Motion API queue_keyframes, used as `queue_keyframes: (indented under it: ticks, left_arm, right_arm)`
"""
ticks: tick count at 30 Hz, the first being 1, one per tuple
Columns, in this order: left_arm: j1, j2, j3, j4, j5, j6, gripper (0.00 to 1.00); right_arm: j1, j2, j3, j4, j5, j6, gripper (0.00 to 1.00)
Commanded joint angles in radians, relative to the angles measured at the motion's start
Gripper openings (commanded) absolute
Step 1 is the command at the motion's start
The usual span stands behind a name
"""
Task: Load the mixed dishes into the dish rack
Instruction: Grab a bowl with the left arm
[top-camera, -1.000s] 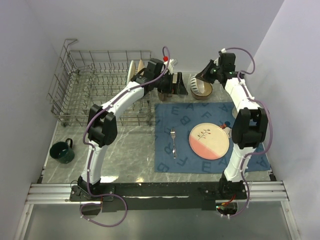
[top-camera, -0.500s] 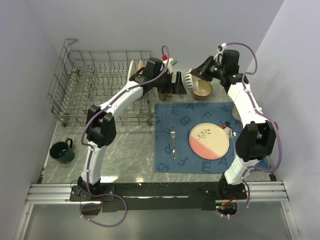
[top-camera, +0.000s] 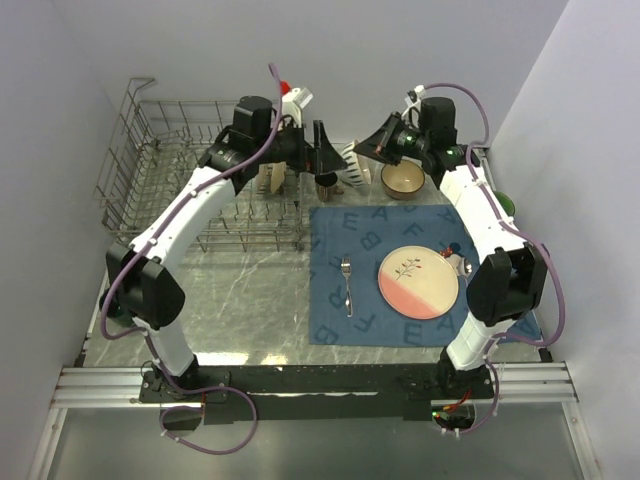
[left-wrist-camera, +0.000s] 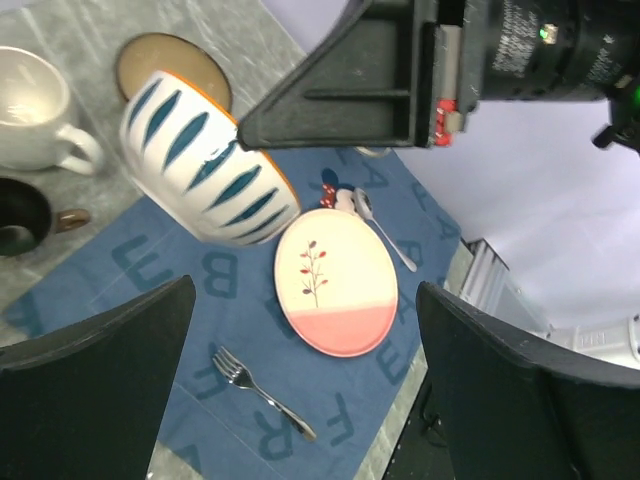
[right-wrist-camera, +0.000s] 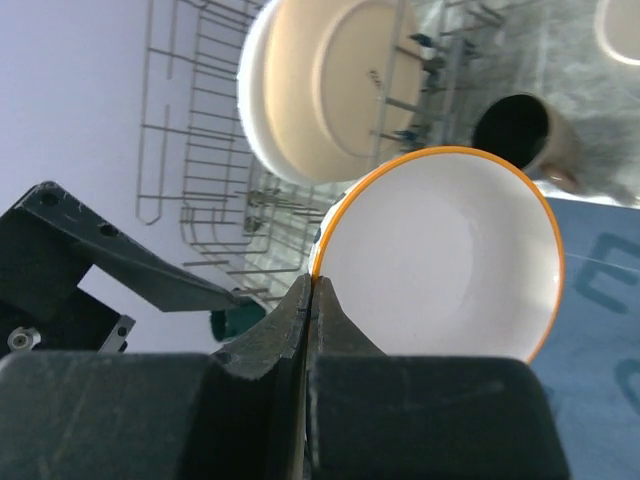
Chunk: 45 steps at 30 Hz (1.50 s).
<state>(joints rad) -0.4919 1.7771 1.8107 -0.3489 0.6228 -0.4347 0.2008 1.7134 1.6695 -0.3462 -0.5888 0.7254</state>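
My right gripper (top-camera: 364, 150) is shut on the orange rim of a white bowl with blue leaf stripes (top-camera: 350, 166), holding it in the air beside the grey wire dish rack (top-camera: 170, 175). The right wrist view shows the jaws pinched on the rim (right-wrist-camera: 312, 285) of the bowl (right-wrist-camera: 450, 260). My left gripper (top-camera: 326, 152) hangs open just left of the bowl and holds nothing. Cream plates (right-wrist-camera: 330, 85) stand in the rack. On the blue placemat (top-camera: 375, 320) lie a pink-and-cream plate (top-camera: 418, 282), a fork (top-camera: 346, 283) and a spoon (left-wrist-camera: 385, 228).
A dark mug (top-camera: 326, 186) and a brown-rimmed bowl (top-camera: 403, 180) sit at the placemat's far edge, with a white mug (left-wrist-camera: 30, 110) near them. A green mug (right-wrist-camera: 235, 322) stands by the rack's near left corner. Walls close in on both sides.
The right gripper has carried the striped bowl left toward the rack. The left arm has risen and swung back, its open gripper now beside the bowl.
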Motion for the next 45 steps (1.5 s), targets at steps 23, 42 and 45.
queue_keyframes:
  ticks: [23, 42, 45]
  left_arm:
    - [0.088, -0.214, -0.171, -0.033, -0.17, -0.081, 0.99]
    - [0.205, -0.41, -0.237, -0.082, -0.06, -0.026, 0.99]
    - [0.213, -0.426, -0.221, -0.113, -0.051, -0.006, 0.99]
  right_arm:
    - [0.184, 0.094, 0.229, 0.082, -0.097, 0.132, 0.0]
    - [0.227, 0.036, 0.165, -0.02, -0.246, 0.016, 0.0]
    - [0.226, -0.009, 0.101, -0.027, -0.278, 0.008, 0.0]
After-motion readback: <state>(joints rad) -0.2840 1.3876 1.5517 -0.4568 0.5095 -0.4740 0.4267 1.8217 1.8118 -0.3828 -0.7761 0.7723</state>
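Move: The striped bowl, held by its rim in the right fingers, has its middle about 7 cm right, 3 cm ahead and 9 cm below the open left hand. Under that left hand, some 24 cm down, the metal cup stands about 11 cm ahead. For the right hand, the rack's right side lies about 12 cm left, 8 cm ahead and 22 cm below; the remaining bowl is 11 cm right, 10 cm ahead, equally low. Right hand carries the pinched bowl 12 cm left and back; the open left retreats some 13 cm left. ##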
